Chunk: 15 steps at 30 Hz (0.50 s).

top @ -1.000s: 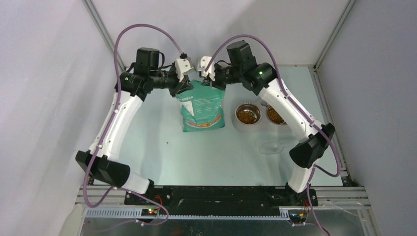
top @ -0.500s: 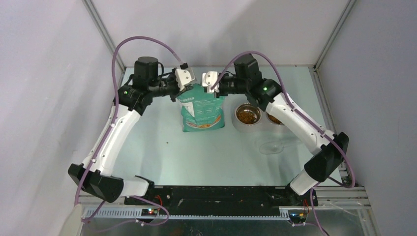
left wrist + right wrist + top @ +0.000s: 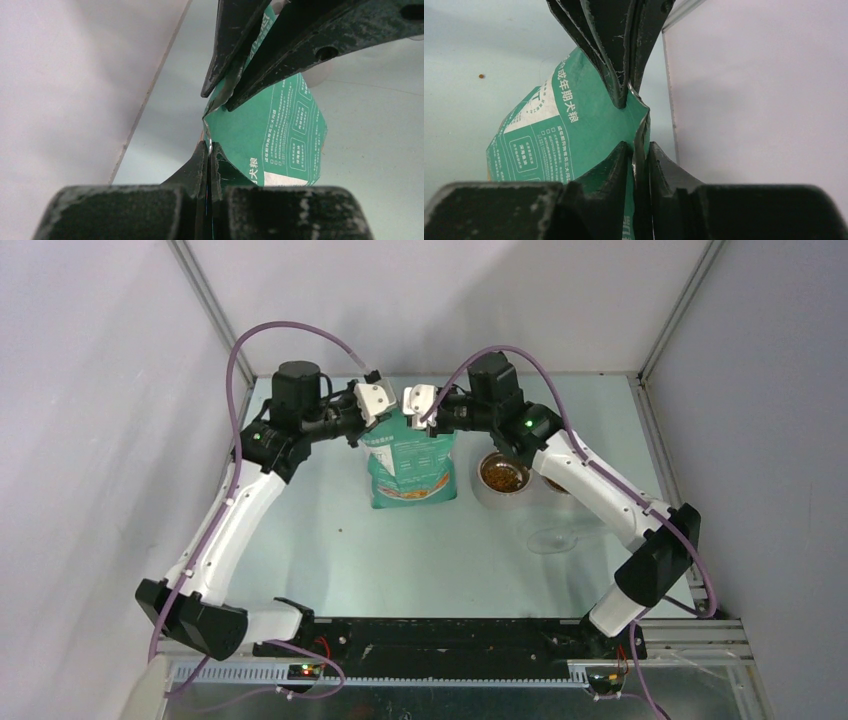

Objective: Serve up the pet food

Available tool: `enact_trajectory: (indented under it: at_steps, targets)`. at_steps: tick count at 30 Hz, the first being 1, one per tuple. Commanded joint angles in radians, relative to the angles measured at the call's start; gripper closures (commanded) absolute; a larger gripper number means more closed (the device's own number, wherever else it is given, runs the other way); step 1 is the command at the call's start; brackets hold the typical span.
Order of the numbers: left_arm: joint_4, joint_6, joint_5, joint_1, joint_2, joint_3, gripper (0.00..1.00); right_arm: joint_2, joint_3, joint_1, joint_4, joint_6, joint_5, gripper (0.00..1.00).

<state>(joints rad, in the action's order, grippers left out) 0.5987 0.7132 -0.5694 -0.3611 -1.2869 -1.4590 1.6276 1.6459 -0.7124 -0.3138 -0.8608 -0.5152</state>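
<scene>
The pet food [image 3: 503, 474] is brown kibble lying in a steel bowl [image 3: 480, 490] right of the teal-green bag [image 3: 410, 465]. The bag stands upright at the middle back of the table. My left gripper [image 3: 209, 149] is shut on the left end of the bag's top edge. My right gripper [image 3: 638, 150] straddles the right end of that edge, its jaws slightly apart with the rim loose between them. Each wrist view shows the other gripper's fingers [image 3: 235, 45] at the top of the picture, on the same rim.
A second steel bowl [image 3: 546, 484] is mostly hidden under my right arm. A clear plastic scoop [image 3: 553, 539] lies on the table in front of the bowls. One stray pellet [image 3: 341, 531] lies left of the bag. Enclosure walls stand close behind it.
Both grippers have stayed in about the same place at the bag's top. The left jaws have closed tight on the edge; the right jaws have parted a little.
</scene>
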Motion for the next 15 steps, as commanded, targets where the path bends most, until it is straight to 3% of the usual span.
enact_trajectory:
  at_steps: [1, 2, 5, 15]
  targets:
    - [-0.138, -0.019, 0.031, -0.011, 0.052, 0.012, 0.99, 0.024, 0.043, -0.011, 0.044, 0.046, -0.010, 0.80]
    - [-0.146, -0.018, 0.032, -0.014, 0.054, 0.023, 0.96, 0.026, 0.052, -0.011, 0.029, 0.047, -0.014, 0.88]
    - [-0.156, -0.009, 0.037, -0.030, 0.056, 0.038, 0.80, 0.034, 0.067, -0.010, 0.006, 0.052, -0.015, 1.00]
    - [-0.216, 0.006, 0.048, -0.086, 0.052, 0.093, 0.78, 0.025, 0.077, 0.002, -0.018, 0.099, -0.026, 1.00]
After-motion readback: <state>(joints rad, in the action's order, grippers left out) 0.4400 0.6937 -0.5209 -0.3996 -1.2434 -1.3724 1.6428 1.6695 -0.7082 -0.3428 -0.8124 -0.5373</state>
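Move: The left fingers already pinch the pet food bag's top seal, and the right fingers straddle it, open. The seal's middle is about 3 cm to the left hand's right and 3 cm to the right hand's left, level with both in reach and height. From the left hand, the nearer food-filled bowl lies some 24 cm right, about level in reach and 28 cm down. The clear scoop is roughly 34 cm right, 13 cm back and 30 cm down. The right fingers close and pinch the bag's seal, staying almost in place while they keep hold. The left fingers then release their pinch, opening slightly but still straddling the rim, and that hand eases about 1 cm to the right along the seal towards the right gripper and about 1 cm up, its wrist tilting some 5 degrees. ##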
